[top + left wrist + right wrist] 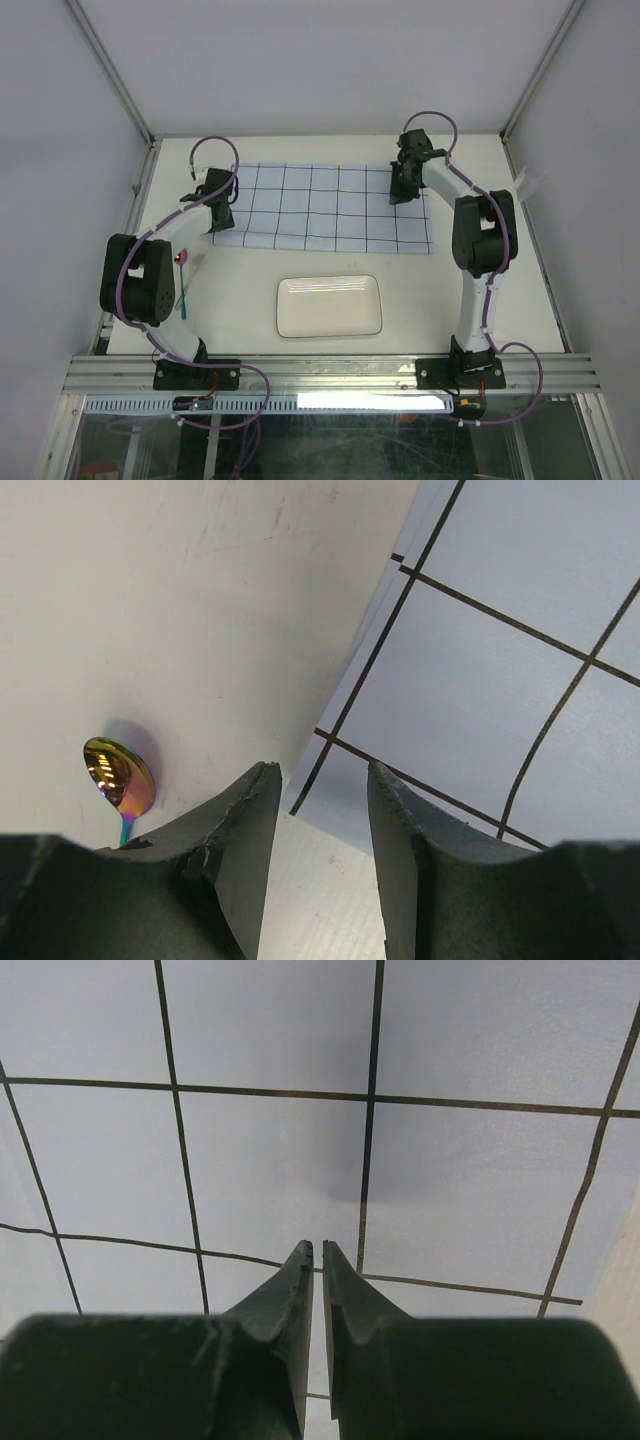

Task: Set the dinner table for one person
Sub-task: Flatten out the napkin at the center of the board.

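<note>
A pale-blue cloth with dark grid lines lies flat across the back of the dinner table. My left gripper hovers at the cloth's left edge. In the left wrist view it stands open over the cloth's corner and bare table, with nothing between the jaws. My right gripper is over the cloth's right part. Its jaws stand a thin crack apart above the cloth, holding nothing.
A white rectangular plate sits in front of the cloth near the table's middle. An iridescent spoon lies at the left beside my left arm, and its bowl shows just left of the left fingers. Aluminium rails edge the table.
</note>
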You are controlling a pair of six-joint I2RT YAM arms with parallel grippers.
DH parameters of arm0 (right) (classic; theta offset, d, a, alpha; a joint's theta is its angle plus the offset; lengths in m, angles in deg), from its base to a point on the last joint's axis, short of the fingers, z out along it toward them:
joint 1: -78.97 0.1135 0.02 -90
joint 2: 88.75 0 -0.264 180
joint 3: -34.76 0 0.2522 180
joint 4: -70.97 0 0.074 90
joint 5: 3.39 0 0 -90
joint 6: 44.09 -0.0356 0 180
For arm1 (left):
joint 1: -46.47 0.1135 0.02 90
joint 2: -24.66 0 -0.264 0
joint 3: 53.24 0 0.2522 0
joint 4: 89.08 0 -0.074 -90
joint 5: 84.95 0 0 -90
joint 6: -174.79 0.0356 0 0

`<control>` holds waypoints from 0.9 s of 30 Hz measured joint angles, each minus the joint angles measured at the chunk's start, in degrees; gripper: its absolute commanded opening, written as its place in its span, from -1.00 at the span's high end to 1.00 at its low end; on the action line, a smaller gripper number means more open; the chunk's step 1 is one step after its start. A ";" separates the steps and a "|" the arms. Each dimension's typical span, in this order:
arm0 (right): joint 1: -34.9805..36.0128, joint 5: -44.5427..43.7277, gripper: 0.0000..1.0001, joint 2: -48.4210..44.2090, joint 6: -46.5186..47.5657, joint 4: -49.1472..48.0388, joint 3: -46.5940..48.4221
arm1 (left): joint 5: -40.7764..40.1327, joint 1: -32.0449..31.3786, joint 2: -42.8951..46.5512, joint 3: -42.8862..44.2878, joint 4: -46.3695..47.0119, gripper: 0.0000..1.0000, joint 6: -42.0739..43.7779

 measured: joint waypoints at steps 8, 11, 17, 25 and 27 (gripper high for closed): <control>0.39 -0.02 0.78 -1.66 0.04 0.00 -0.24 | 2.21 2.93 -2.73 0.13 -0.11 0.13 -1.20; 0.39 -0.04 0.78 -2.25 0.04 -0.04 -0.24 | 5.01 3.63 -2.82 0.13 0.00 0.19 -1.53; 0.66 -0.04 0.78 -2.32 0.02 -0.09 -0.24 | 9.22 4.68 -2.69 -0.92 1.16 0.88 -2.29; 1.09 -0.15 0.78 -2.32 0.02 -0.07 -0.24 | 11.78 5.35 -1.09 -3.43 1.79 1.00 -2.73; 1.14 -0.20 0.78 -2.32 0.04 -0.07 -0.24 | 12.76 5.38 0.42 -4.33 1.75 1.00 -2.84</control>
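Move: The napkin's front left corner lies almost under the left hand's half-open fingers, about 2 cm to the left, 1 cm back and 4 cm below. The spoon's bowl is roughly 11 cm to the hand's left and 4 cm back; the fork's tines sit closer, about 7 cm left and 6 cm back. The tray's middle is some 29 cm right and 19 cm back. For the right hand, that corner lies about 57 cm left, 12 cm back and 3 cm lower. The left hand sinks about 3 cm to the napkin's front left corner, swinging a centimetre left and then back right as it rolls some 10 degrees to bring the leftward-slanting fingers more upright; low down it shuts its half-open fingers completely at the napkin's left edge and draws back nearly 2 cm towards the base, the tips bearing on the cloth. Meanwhile the right hand, its fingers staying nearly shut, rises just under 2 cm over the right part of the napkin and then holds its height, easing slightly left. ##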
